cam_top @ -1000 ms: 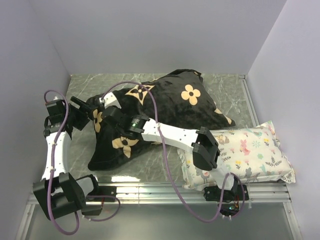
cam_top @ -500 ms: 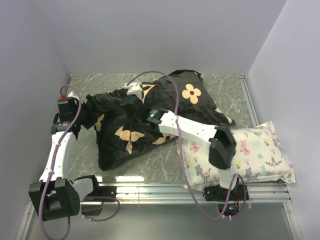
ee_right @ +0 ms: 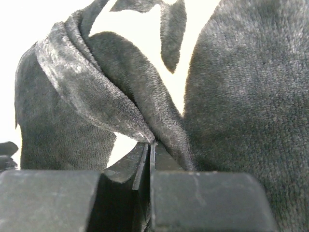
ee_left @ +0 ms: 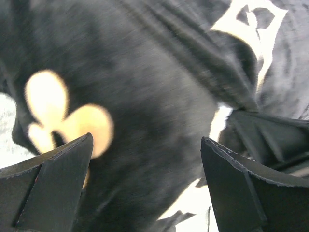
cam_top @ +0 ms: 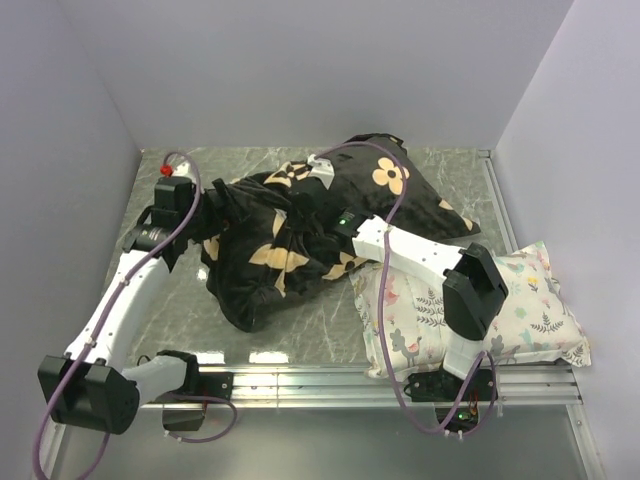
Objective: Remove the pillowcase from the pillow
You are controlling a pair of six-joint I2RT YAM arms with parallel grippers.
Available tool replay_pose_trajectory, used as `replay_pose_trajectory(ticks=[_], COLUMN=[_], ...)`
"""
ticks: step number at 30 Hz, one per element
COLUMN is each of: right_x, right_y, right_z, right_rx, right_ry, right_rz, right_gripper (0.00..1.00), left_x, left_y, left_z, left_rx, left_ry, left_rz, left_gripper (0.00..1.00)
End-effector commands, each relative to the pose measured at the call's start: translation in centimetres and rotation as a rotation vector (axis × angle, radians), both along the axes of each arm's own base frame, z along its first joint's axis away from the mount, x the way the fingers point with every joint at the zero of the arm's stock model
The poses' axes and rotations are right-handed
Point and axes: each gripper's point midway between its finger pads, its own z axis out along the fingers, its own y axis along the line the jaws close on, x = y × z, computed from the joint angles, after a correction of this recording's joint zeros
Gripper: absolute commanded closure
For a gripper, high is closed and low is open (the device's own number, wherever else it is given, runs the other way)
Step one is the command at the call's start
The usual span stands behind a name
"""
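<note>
The black plush pillowcase (cam_top: 290, 235) with tan flower motifs lies bunched in the middle of the table. The pillow is hidden inside it. My right gripper (cam_top: 315, 172) sits at the top back of the bundle. In the right wrist view it (ee_right: 151, 143) is shut on a fold of the pillowcase (ee_right: 120, 106) that runs out from its tips. My left gripper (cam_top: 203, 212) is at the bundle's left end, open. Its fingers (ee_left: 53, 179) stand wide apart in the left wrist view, with the pillowcase (ee_left: 145, 96) close in front of the gap.
A smaller white pillow with a pastel floral print (cam_top: 510, 300) lies at the front right, and my right arm (cam_top: 470, 290) reaches over its left part. Grey walls close in the marble table (cam_top: 170, 290) at left, back and right. A metal rail (cam_top: 320, 380) runs along the front edge.
My right gripper closed and travelled from the left toward the back centre, dragging the pillowcase into a tighter bundle. My left gripper opened fully and moved back and right to the bundle's left end.
</note>
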Motion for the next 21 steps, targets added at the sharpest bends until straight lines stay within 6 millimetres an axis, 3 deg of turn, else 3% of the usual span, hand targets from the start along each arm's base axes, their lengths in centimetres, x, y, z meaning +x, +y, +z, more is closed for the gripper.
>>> replay_pose_trajectory(ticks=[1, 6, 10, 13, 15, 16, 19, 20, 21], right_x=[1.2, 1.4, 1.6, 1.8, 1.9, 2.1, 2.7, 2.9, 3.0], right_y=[-1.2, -1.5, -1.6, -1.6, -1.8, -2.0, -2.9, -3.3, -3.8], right_z=[0.0, -0.7, -0.7, -0.9, -0.8, -0.7, -0.9, -0.9, -0.9], right_rx=[0.058, 0.077, 0.097, 0.085, 0.064, 0.055, 0.015, 0.003, -0.006], right_ry=[0.011, 0.033, 0.040, 0.044, 0.036, 0.029, 0.025, 0.025, 0.021], right_rz=[-0.054, -0.050, -0.045, -0.040, -0.035, -0.042, -0.055, -0.064, -0.072], right_gripper=[1.00, 1.00, 1.00, 1.00, 1.00, 1.00, 1.00, 1.00, 1.00], left_x=[0.9, 1.2, 1.6, 1.9, 2.2, 2.4, 2.8, 2.6, 2.5], left_y=[-1.1, -3.8, -6.0, -6.3, -5.7, -5.5, -4.5, -3.9, -3.4], left_z=[2.2, 1.1, -1.9, -3.8, -4.4, -4.5, -4.4, -4.5, -4.2], left_rx=[0.086, 0.113, 0.133, 0.165, 0.193, 0.211, 0.268, 0.293, 0.311], left_ry=[-0.046, -0.018, 0.040, 0.070, 0.080, 0.079, 0.086, 0.101, 0.098], left_rz=[-0.014, -0.047, -0.058, -0.040, -0.013, -0.005, 0.022, 0.036, 0.055], left_gripper=[0.01, 0.01, 0.01, 0.01, 0.09, 0.14, 0.49, 0.75, 0.84])
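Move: A fold of the black pillowcase lies some 5 cm to the right of the left hand's open fingers, about 2 cm ahead and 5 cm below. The right hand already pinches the cloth, that bunch being roughly 9 cm to the left hand's right and 1 cm nearer the base. From the right hand, the unheld fold is about 5 cm left and 3 cm ahead. The tan flower below lies about 7 cm right of the left hand, 8 cm back and 10 cm lower. The pillowcase fold just left of the right hand's grip is what the left hand goes for: with fingers spread it swings right, lifting about 1 cm at first, then sinks some 5 cm into the cloth while easing slightly forward and rolling its left side up. Low down, it shuts its fingers most of the way on the fold and draws about 1 cm back left. The right hand stays nearly in place, keeping its pinch. ##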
